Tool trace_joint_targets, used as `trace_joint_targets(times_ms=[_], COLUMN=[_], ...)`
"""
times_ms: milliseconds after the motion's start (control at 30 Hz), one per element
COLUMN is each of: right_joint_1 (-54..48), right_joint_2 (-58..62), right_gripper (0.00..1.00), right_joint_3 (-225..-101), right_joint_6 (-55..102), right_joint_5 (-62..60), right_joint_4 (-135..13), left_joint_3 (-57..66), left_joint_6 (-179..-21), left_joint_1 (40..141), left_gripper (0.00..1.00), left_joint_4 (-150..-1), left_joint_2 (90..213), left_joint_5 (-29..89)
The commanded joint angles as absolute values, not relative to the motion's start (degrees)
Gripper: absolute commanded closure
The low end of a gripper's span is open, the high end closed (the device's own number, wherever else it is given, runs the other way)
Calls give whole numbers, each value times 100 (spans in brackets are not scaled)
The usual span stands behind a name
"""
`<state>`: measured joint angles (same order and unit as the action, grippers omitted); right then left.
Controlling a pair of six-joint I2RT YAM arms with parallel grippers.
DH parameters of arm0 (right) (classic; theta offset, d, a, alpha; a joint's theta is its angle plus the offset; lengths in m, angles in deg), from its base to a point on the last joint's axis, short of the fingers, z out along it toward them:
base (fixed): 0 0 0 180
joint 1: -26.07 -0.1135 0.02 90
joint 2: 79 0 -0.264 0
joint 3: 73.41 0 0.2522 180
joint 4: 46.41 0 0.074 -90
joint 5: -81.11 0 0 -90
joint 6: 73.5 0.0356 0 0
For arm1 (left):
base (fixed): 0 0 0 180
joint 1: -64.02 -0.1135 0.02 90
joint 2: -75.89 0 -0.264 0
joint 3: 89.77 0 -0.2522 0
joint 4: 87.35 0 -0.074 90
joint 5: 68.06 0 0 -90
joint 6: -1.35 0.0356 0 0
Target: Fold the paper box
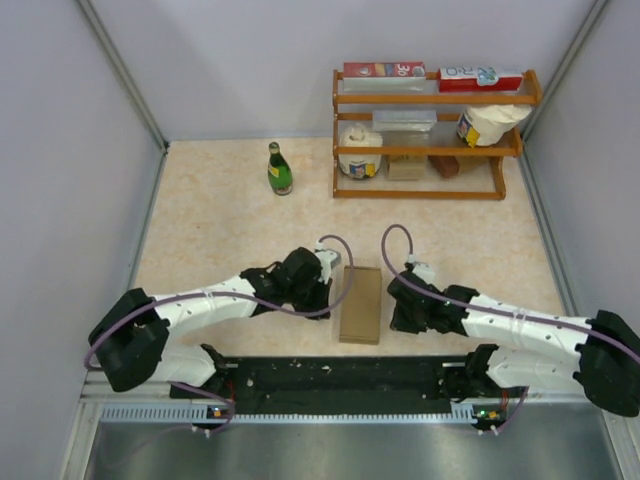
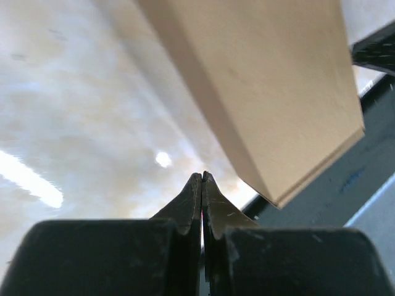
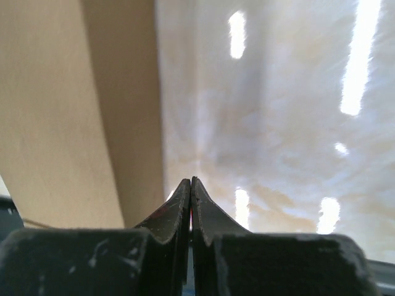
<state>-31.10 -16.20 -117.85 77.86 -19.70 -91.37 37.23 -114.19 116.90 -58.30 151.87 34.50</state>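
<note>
The paper box [image 1: 361, 303] is a slim brown cardboard box lying flat on the table between my two arms. In the left wrist view its side and top [image 2: 271, 86] fill the upper right. In the right wrist view the paper box [image 3: 68, 117] takes up the left side. My left gripper [image 1: 318, 290] rests just left of the box, shut with nothing between its tips [image 2: 202, 176]. My right gripper [image 1: 402, 300] rests just right of the box, also shut and holding nothing [image 3: 191, 180]. Neither gripper touches the box as far as I can see.
A green bottle [image 1: 279, 169] stands at the back left. A wooden shelf [image 1: 430, 150] at the back right holds printed cartons, tubs and jars. A black rail [image 1: 340, 385] runs along the near edge by the arm bases. Grey walls close in both sides.
</note>
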Motion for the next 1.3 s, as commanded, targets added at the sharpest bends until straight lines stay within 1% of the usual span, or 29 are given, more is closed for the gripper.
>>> trace_joint_targets(times_ms=[0, 67, 167, 300, 433, 567, 900, 1267], right_joint_1=[-2273, -1860, -1428, -1016, -646, -593, -601, -601], right_joint_2=[-2160, -2240, -2013, -1407, -931, -414, 580, 775], right_gripper=[100, 100, 100, 100, 100, 100, 100, 100], right_joint_3=[-11715, -11758, -12030, -12391, -12558, -12742, -13191, -13279], right_joint_6=[7127, 6723, 6195, 5597, 5298, 5087, 4876, 5086], right_joint_5=[-1927, -1848, -1786, -1628, -1101, -714, -591, 15], right_joint_4=[-9339, -9331, -9252, -8936, -8287, -7855, -7424, -6861], left_joint_3=[3437, 3359, 3052, 2551, 2365, 2277, 1970, 2013], left_joint_6=[-11081, -11001, -10878, -10764, -10764, -10799, -10755, -10808], left_joint_1=[10921, 10666, 10472, 10463, 10454, 10463, 10454, 10463], left_gripper=[100, 100, 100, 100, 100, 100, 100, 100], left_joint_4=[-5856, -6083, -6278, -6383, -6515, -6603, -6533, -6840], left_joint_2=[15060, 15121, 15559, 16341, 16685, 16878, 17160, 17300], left_joint_5=[3442, 3477, 3731, 4048, 4084, 4057, 3855, 4285])
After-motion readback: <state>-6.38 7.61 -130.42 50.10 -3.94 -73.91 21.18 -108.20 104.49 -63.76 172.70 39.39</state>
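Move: The closed paper box stands between the hands: its middle lies about 8 cm to the left gripper's right, 3 cm ahead and 3 cm below. From the right gripper the box's middle is some 6 cm to the left, 5 cm ahead and slightly below. The far-left corner lies about 12 cm ahead and 4 cm right of the left gripper; the far-right corner about 14 cm ahead and 2 cm left of the right gripper. Run both shut grippers forward along the two long sides of the box to its far corners: the left about 11 cm, bowing outward first, then in to the right; the right some 13 cm, swinging out rightward, then back left towards the box while turning slightly counter-clockwise. Finish with both fingertips close against the far corners, seeming to press inward from both sides. ##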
